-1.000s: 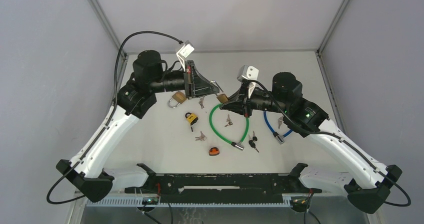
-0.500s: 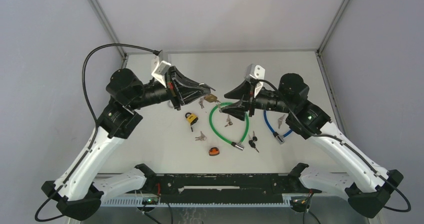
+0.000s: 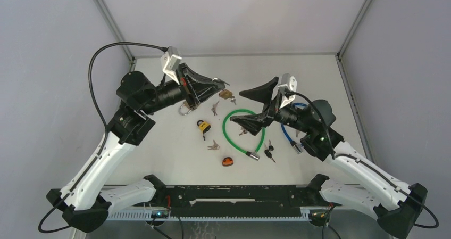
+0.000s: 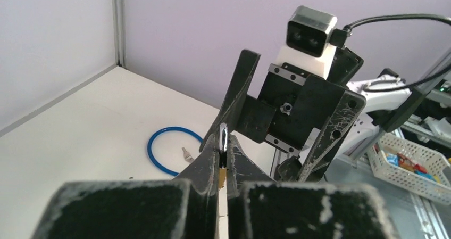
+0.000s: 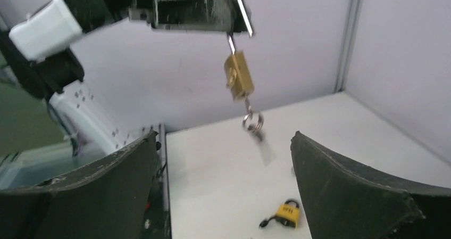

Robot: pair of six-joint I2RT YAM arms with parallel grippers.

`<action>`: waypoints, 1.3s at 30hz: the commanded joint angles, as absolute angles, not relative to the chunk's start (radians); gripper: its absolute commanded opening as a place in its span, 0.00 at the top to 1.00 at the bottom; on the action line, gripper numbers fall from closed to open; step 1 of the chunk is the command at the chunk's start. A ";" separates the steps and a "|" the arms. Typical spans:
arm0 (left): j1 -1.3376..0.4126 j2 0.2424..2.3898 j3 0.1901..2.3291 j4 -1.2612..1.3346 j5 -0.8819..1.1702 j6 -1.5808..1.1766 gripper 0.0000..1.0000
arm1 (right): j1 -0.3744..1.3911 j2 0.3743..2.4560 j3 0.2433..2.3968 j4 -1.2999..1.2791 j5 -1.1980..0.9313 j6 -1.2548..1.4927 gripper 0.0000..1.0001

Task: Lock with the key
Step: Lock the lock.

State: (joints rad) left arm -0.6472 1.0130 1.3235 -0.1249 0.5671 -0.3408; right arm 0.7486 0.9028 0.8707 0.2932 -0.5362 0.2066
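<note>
A small brass padlock [image 3: 226, 94] hangs in the air with my left gripper [image 3: 222, 83] shut on its steel shackle [image 4: 223, 137]. In the right wrist view the padlock [image 5: 237, 75] dangles below the left fingers, a key with its ring [image 5: 252, 121] hanging from the underside. My right gripper [image 3: 239, 107] stands wide open just right of the padlock and touches nothing. Nothing lies between its fingers [image 5: 345, 186], which frame the padlock from a distance.
On the table lie a yellow padlock [image 3: 203, 125], a second brass padlock [image 3: 185, 109], a green cable lock [image 3: 224, 127], a blue cable lock [image 3: 285, 134], loose keys [image 3: 213, 146] and a small orange item [image 3: 228, 161]. Grey walls close in the table's sides and back.
The right gripper opened, let go at the padlock and drew back to the right. The left arm carried the padlock a little left and up.
</note>
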 commanded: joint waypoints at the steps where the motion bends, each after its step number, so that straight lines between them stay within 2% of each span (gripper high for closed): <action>1: -0.655 1.018 1.375 -0.030 0.486 -0.433 1.00 | 0.810 0.898 0.887 0.504 -0.300 0.157 0.02; 4: -0.654 1.019 1.408 -0.049 0.388 -0.451 1.00 | 0.928 0.870 0.890 0.498 -0.112 -0.115 0.02; 7: -0.654 1.031 1.460 -0.134 0.237 -0.427 1.00 | 0.981 0.880 0.950 0.431 -0.022 -0.371 0.01; 12: -0.654 1.046 1.506 -0.271 0.090 -0.404 1.00 | 0.985 0.992 1.056 0.358 -0.056 -0.564 0.02; 16: -0.654 1.046 1.517 -0.320 0.056 -0.425 1.00 | 0.987 1.085 1.136 0.330 -0.109 -0.599 0.13; 19: -0.645 1.046 1.520 -0.355 0.041 -0.415 1.00 | 0.988 1.130 1.191 0.297 -0.145 -0.540 0.20; 27: -0.442 1.038 1.530 -0.706 -0.028 -0.330 1.00 | 0.987 1.080 1.198 0.073 -0.082 -0.180 0.15; 35: -0.378 0.928 1.305 -0.756 -0.242 -0.159 1.00 | 0.988 1.077 1.155 -0.077 -0.084 0.125 0.19; 39: -0.296 0.812 1.152 -0.676 -0.247 0.012 1.00 | 1.032 1.060 1.116 -0.144 -0.096 0.222 0.23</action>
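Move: The small brass padlock hangs by its open shackle from the closed left fingers, about 4 cm below them; bare table lies roughly 10 cm ahead, 22 cm left and 46 cm below. From the left hand, the big brass padlock is some 25 cm ahead and 19 cm left, the yellow padlock 15 ahead and 11 left, both on the table. From the open right hand, the small padlock is about 6 cm left, 2 cm ahead and 4 cm up. Still gripping the small padlock's shackle, the left hand pulls it clear of the right: first some 6 cm forward, then swinging left about 20 cm in all and sinking to 14 cm lower over bare table, turning counter-clockwise and tipping down. The right hand, holding nothing, rises 9 cm, edges forward and left, then sinks back, rolling out and back and narrowing its jaws slightly. ##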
